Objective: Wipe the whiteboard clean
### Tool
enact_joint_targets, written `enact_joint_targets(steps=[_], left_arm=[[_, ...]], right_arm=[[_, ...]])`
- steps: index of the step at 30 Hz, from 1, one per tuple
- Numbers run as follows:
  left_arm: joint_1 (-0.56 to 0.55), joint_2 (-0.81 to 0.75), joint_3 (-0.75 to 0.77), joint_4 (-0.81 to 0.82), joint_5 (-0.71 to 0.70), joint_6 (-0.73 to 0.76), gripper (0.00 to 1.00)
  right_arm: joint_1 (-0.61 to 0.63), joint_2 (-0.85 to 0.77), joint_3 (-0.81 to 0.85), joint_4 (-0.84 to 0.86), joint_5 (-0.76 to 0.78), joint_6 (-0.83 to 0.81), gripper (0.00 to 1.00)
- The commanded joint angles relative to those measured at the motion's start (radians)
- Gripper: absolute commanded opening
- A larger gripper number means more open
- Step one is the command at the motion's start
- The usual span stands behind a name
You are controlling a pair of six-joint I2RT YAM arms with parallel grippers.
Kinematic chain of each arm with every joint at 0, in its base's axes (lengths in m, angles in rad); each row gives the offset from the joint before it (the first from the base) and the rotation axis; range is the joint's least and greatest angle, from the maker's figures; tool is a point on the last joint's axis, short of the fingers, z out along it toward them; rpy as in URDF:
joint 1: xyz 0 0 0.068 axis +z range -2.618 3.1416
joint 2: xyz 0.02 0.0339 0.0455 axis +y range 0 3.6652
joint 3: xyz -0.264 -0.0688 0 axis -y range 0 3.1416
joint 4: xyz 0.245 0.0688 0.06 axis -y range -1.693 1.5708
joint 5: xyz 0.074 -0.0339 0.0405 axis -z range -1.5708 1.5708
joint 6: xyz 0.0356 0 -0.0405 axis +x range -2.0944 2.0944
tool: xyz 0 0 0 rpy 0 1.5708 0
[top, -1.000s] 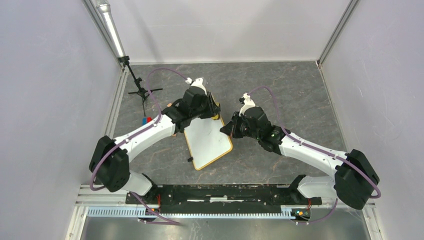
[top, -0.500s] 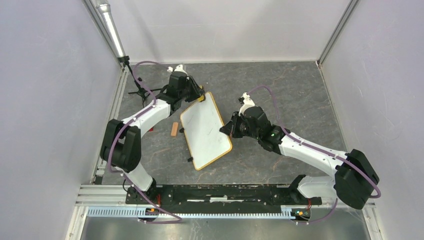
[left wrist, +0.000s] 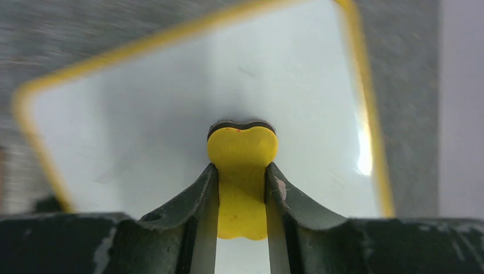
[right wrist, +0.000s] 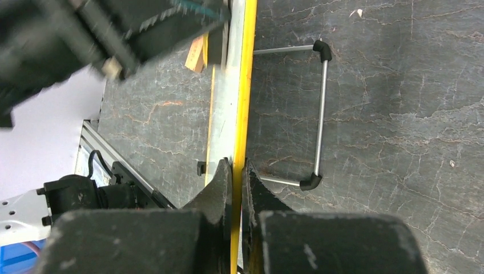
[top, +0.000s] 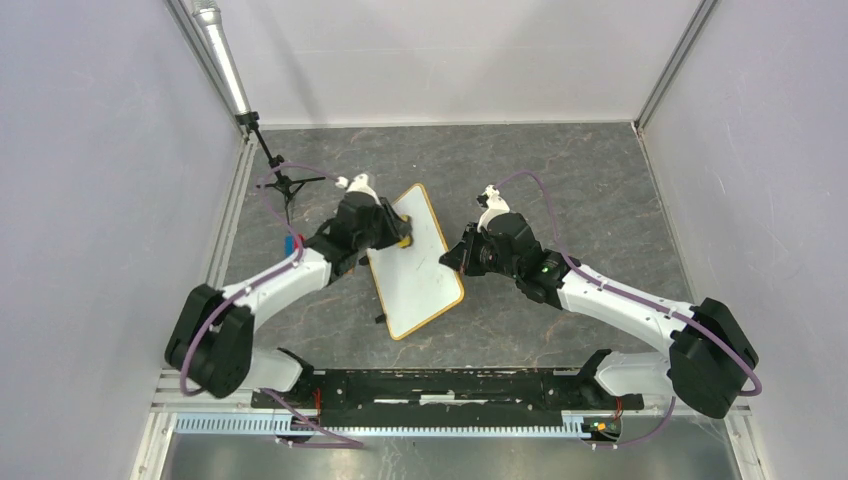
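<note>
The whiteboard [top: 420, 275], white with a yellow-orange frame, lies slanted in the middle of the table. Its face [left wrist: 142, 120] looks almost blank, with only faint smudges. My left gripper [top: 398, 240] is over the board's upper left part, shut on a yellow eraser [left wrist: 242, 154] whose dark pad rests against the white surface. My right gripper [top: 456, 258] is shut on the board's right edge; in the right wrist view the yellow frame [right wrist: 246, 85] runs edge-on between the fingertips [right wrist: 224, 171].
A black tripod stand [top: 284, 186] is at the far left, with small red and blue items [top: 292, 240] by the left arm. A wire stand [right wrist: 322, 114] with black ends shows behind the board. A small tan piece [right wrist: 196, 54] lies beyond the board.
My left gripper swept the eraser from the board's upper right edge to its top corner, then back down onto the upper left face. The right gripper and board stayed put.
</note>
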Motion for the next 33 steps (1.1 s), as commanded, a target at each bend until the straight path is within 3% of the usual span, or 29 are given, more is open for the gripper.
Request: enact_joint_targets(steps=[1, 7, 14, 21, 28, 33], left_arm=[[-0.268, -0.076, -0.06, -0.083, -0.011, -0.107, 0.16], [-0.481, -0.187, -0.131, -0.095, -0.144, -0.26, 0.17], [-0.504, -0.274, -0.219, -0.173, -0.27, -0.336, 0.17], [-0.543, -0.312, -0.229, -0.177, -0.289, -0.289, 0.17], [-0.675, -0.229, -0.1, -0.169, -0.307, -0.208, 0.19], [-0.687, -0.192, -0.058, -0.141, -0.271, -0.191, 0.2]], right_arm=[[0.035, 0.028, 0.02, 0.088, -0.111, -0.059, 0.0], [0.037, 0.009, -0.001, 0.112, -0.1, -0.034, 0.0], [0.036, 0.002, 0.003, 0.107, -0.088, -0.029, 0.0], [0.036, 0.018, 0.017, 0.104, -0.1, -0.034, 0.0], [0.038, 0.015, 0.023, 0.104, -0.105, -0.035, 0.0], [0.037, 0.005, 0.012, 0.1, -0.101, -0.037, 0.0]])
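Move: Some 16 cm back and 14 cm right of the left hand, about 2 cm higher, lies the whiteboard's near right corner, the place its held eraser is taken to. The whiteboard's middle is roughly 6 cm back and 2 cm right, 3 cm below. The right gripper, already on the raised right edge, stands about 9 cm back, 11 cm right and 4 cm above the left hand; from it the corner is some 7 cm back and 3 cm right. Sweeping the eraser across the sloping whiteboard, the left hand first goes quickly back and right, climbing about 5 cm, then mostly straight back while easing lower, and finally right and up again to the near right corner beside the right gripper, some 17 cm back in all. It turns about 15 degrees clockwise and keeps its grip; the right hand stays, still pinching the edge. ##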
